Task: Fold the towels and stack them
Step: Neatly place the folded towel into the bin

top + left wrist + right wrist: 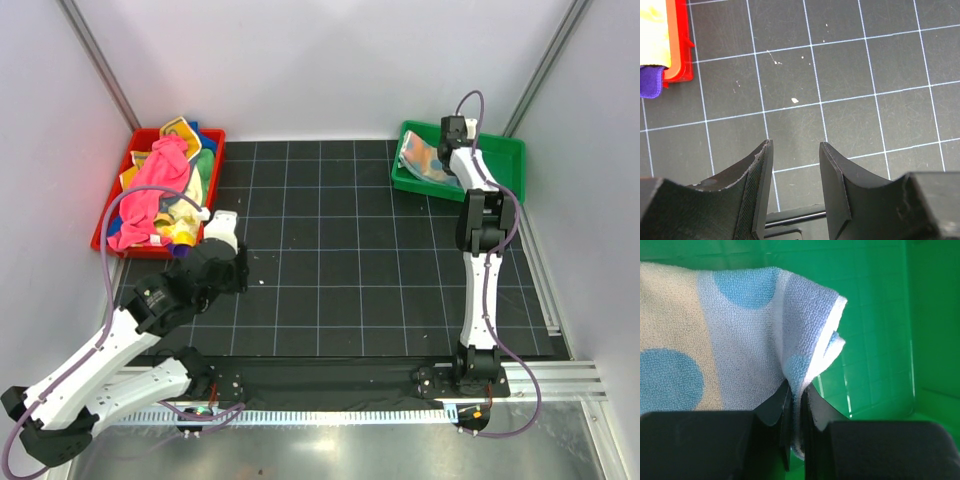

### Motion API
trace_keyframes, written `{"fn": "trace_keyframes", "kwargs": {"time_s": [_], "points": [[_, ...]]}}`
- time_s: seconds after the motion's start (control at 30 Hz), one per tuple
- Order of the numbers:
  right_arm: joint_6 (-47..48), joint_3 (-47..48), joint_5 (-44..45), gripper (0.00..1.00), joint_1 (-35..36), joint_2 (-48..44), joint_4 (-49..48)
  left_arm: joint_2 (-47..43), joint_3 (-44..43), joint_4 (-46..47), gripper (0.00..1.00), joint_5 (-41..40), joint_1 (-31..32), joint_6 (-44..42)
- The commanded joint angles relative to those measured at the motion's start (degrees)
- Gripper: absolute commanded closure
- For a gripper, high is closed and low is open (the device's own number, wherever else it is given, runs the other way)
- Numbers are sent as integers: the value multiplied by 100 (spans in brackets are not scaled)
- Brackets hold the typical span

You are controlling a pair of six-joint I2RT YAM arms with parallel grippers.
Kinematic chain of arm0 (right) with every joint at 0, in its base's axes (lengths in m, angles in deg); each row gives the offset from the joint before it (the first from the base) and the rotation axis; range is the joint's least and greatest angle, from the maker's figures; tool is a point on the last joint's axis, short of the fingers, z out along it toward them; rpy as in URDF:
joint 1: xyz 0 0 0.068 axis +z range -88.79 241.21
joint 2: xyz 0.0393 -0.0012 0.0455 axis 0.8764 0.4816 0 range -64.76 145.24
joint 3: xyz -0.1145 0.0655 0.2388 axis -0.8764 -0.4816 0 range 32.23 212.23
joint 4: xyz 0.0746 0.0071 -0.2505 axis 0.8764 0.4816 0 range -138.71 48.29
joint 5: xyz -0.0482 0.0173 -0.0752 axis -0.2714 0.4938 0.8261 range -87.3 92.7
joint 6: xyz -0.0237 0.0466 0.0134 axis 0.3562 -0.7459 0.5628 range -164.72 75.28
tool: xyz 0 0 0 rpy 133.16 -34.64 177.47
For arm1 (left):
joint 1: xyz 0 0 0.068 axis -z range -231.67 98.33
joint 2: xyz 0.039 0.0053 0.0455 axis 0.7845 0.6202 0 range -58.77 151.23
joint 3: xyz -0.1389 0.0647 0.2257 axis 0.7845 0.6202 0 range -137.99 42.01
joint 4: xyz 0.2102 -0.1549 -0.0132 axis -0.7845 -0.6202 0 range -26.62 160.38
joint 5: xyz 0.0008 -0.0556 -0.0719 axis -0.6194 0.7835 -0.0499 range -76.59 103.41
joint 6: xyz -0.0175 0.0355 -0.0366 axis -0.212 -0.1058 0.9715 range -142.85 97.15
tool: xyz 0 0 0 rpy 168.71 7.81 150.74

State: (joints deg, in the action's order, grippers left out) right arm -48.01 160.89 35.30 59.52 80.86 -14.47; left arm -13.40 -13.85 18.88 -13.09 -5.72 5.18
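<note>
Several towels lie heaped in the red tray (pixel 103 238) at the left, with a pink one (pixel 155 185) on top of yellow, green and blue ones. A pastel towel (pixel 425 158) with blue dots (pixel 740 335) lies in the green tray (pixel 508 162) at the back right. My right gripper (pixel 798 387) is down in that tray, shut on a folded edge of the pastel towel. My left gripper (pixel 796 147) hovers open and empty over the black grid mat (pixel 850 75), just right of the red tray's near corner (pixel 682 55). A purple towel edge (pixel 651 80) hangs over that rim.
The gridded mat (pixel 340 260) spans the space between the two trays. White walls close in the back and both sides. The right arm (pixel 480 260) stretches straight up the right side of the mat, and the left arm (pixel 130 330) angles in from the bottom left.
</note>
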Motion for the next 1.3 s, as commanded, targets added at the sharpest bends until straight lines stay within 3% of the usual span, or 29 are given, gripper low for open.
{"fn": "trace_keyframes", "kwargs": {"time_s": [0.0,0.2,0.3,0.57,0.77,0.97,1.13,1.27], "points": [[4,80,212,99,-85,-60,-207,16,4,79,55,75,-78,-70],[4,185,229,99,-156,-60,-190,51,4,97,55,93,-104,-87],[-14,230,273,94,-182,-60,-189,87,-4,106,55,136,-139,-96],[-163,458,378,48,-252,-139,38,69,4,114,55,171,-174,-105],[-497,476,256,29,-261,-569,232,60,4,123,55,207,-192,-114],[-1304,292,-859,20,-218,-1369,312,43,4,167,54,242,-183,-105],[-1885,-1156,-1571,15,142,-2519,-329,218,-109,176,54,198,-183,-79],[-2289,-2937,-2036,13,861,-3468,-1266,595,-460,334,51,58,-210,79]]}}
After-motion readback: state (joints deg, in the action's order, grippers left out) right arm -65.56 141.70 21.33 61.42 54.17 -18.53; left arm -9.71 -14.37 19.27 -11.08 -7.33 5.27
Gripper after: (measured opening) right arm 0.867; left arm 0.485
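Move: Inside the green bin, low over its floor, the right hand still pinches the folded towel's right end. The bin's middle is about 4 cm ahead of this hand and 2 cm to its left, and the towel's middle about 5 cm ahead and 9 cm to the left; the bin's right wall stands some 15 cm to the right and 2 cm ahead. From the left hand, the green bin is roughly 43 cm ahead, 57 cm to the right and 18 cm below. Drawing the towel's pinched end 2 to 3 cm to the right at nearly the same height, the right hand opens its fingers wide and lets go, then lifts about 13 cm, quickening, and swings some 10 cm left back over the towel. The hand turns roughly 30 degrees in leaving, its fingers coming round from forward-right to point more forward. ##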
